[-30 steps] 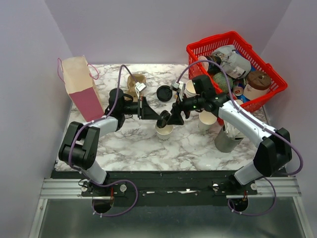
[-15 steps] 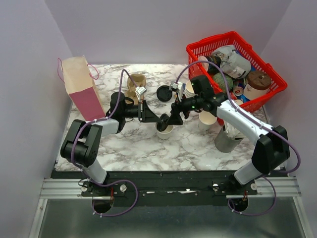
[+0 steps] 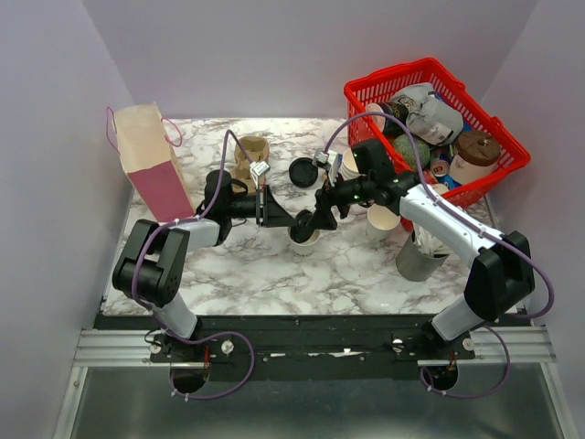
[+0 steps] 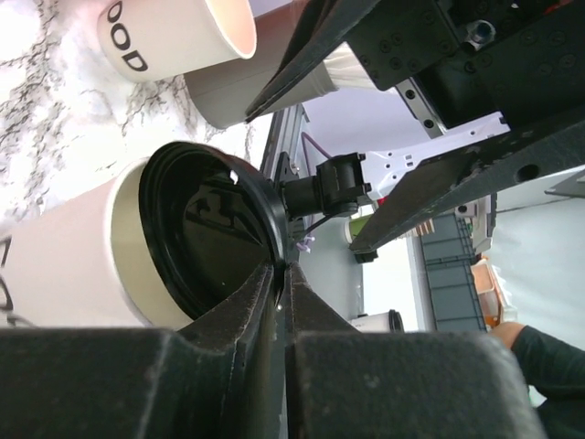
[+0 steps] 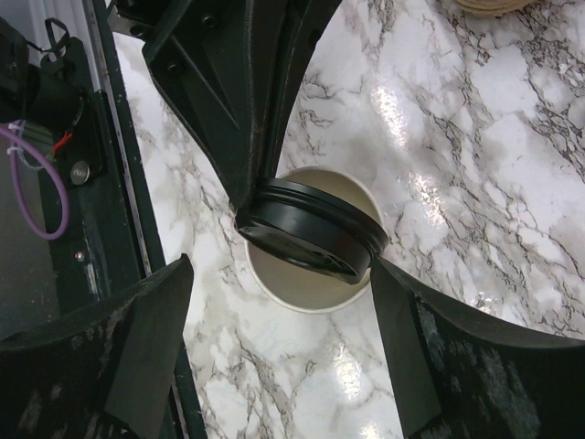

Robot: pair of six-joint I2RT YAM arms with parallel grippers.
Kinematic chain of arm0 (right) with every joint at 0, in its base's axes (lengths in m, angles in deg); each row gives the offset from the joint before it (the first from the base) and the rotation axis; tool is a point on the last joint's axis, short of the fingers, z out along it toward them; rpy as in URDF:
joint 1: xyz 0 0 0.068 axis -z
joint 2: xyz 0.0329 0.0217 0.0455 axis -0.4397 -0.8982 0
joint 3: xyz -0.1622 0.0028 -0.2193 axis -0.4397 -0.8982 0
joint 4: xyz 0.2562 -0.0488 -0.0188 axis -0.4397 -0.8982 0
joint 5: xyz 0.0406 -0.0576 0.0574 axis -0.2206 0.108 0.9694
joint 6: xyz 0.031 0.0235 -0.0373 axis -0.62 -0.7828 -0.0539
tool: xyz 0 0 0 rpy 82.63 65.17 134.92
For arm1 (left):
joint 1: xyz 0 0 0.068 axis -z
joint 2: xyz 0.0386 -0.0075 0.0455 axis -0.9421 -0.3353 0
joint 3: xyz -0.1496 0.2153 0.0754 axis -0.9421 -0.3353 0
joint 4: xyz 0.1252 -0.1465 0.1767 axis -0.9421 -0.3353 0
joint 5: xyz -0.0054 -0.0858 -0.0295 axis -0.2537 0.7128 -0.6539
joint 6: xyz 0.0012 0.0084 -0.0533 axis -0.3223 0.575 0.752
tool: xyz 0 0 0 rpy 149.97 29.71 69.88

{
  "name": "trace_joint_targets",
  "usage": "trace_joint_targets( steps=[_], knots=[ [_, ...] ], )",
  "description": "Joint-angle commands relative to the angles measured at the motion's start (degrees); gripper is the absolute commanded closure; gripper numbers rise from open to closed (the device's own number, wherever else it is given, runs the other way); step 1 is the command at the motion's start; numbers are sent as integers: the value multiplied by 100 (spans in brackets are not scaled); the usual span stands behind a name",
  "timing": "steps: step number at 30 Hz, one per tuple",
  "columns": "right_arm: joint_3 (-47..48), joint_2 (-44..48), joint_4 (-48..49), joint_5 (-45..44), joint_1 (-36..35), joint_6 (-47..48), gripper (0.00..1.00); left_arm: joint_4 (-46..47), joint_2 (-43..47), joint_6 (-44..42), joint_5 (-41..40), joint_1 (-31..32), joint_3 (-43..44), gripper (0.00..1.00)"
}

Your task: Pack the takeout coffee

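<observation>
The takeout coffee cup (image 5: 311,293) is a small white paper cup, cream inside, standing on the marble table (image 3: 256,265) mid-centre. Its black lid (image 5: 311,230) lies tilted across the cup's mouth. My left gripper (image 4: 281,267) is shut on the lid's rim, seen edge-on in the left wrist view with the lid (image 4: 206,233) against the cup (image 4: 64,274). My right gripper (image 5: 281,274) hangs open over the cup, one finger on each side, the right finger close to the lid. In the top view both grippers meet over the cup (image 3: 305,240).
A kraft and pink paper bag (image 3: 146,165) stands at the back left. A red basket (image 3: 430,119) of clutter fills the back right. A second black lid (image 3: 303,171), a brown cup holder (image 3: 249,155), stacked white cups (image 3: 352,165) and a grey cup (image 3: 419,258) lie around.
Both grippers and the lid sank slightly over the cup in the first half second. Since then they have stayed nearly still.
</observation>
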Motion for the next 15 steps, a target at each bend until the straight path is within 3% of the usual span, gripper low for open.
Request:
trace_joint_targets(
  steps=[1,7,15],
  knots=[
    [-66,-46,174,-106,13,-61,13,-490,210,-388,-194,-111,-38,77],
    [31,-169,183,-238,13,-113,13,-1132,342,-907,-317,-278,23,64],
    [84,-249,200,-220,13,-166,13,-1264,316,-1038,-405,-305,67,56]
  ],
)
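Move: The black lid stands tilted in the mouth of the coffee cup, its near rim at my left fingertips. Its middle is some 4 cm to the right of my left hand, 2 cm back and 2 cm lower; from my open right hand it's about 5 cm left, 2 cm back and 3 cm down. The coffee cup's body is 4 cm right, 4 cm back and 7 cm below my left hand. A second cup is 15 cm to my right hand's right, level with it, and a spare lid about 18 cm ahead and 6 cm left of that hand. I spread my barely parted left fingers to a little under half open around the lid's rim, easing that hand back to the left by about 1.5 cm while it sinks nearly as far and drifts forward. Late on, my right hand lowers about 1 cm over the cup, its jaws staying wide on either side of the lid. ##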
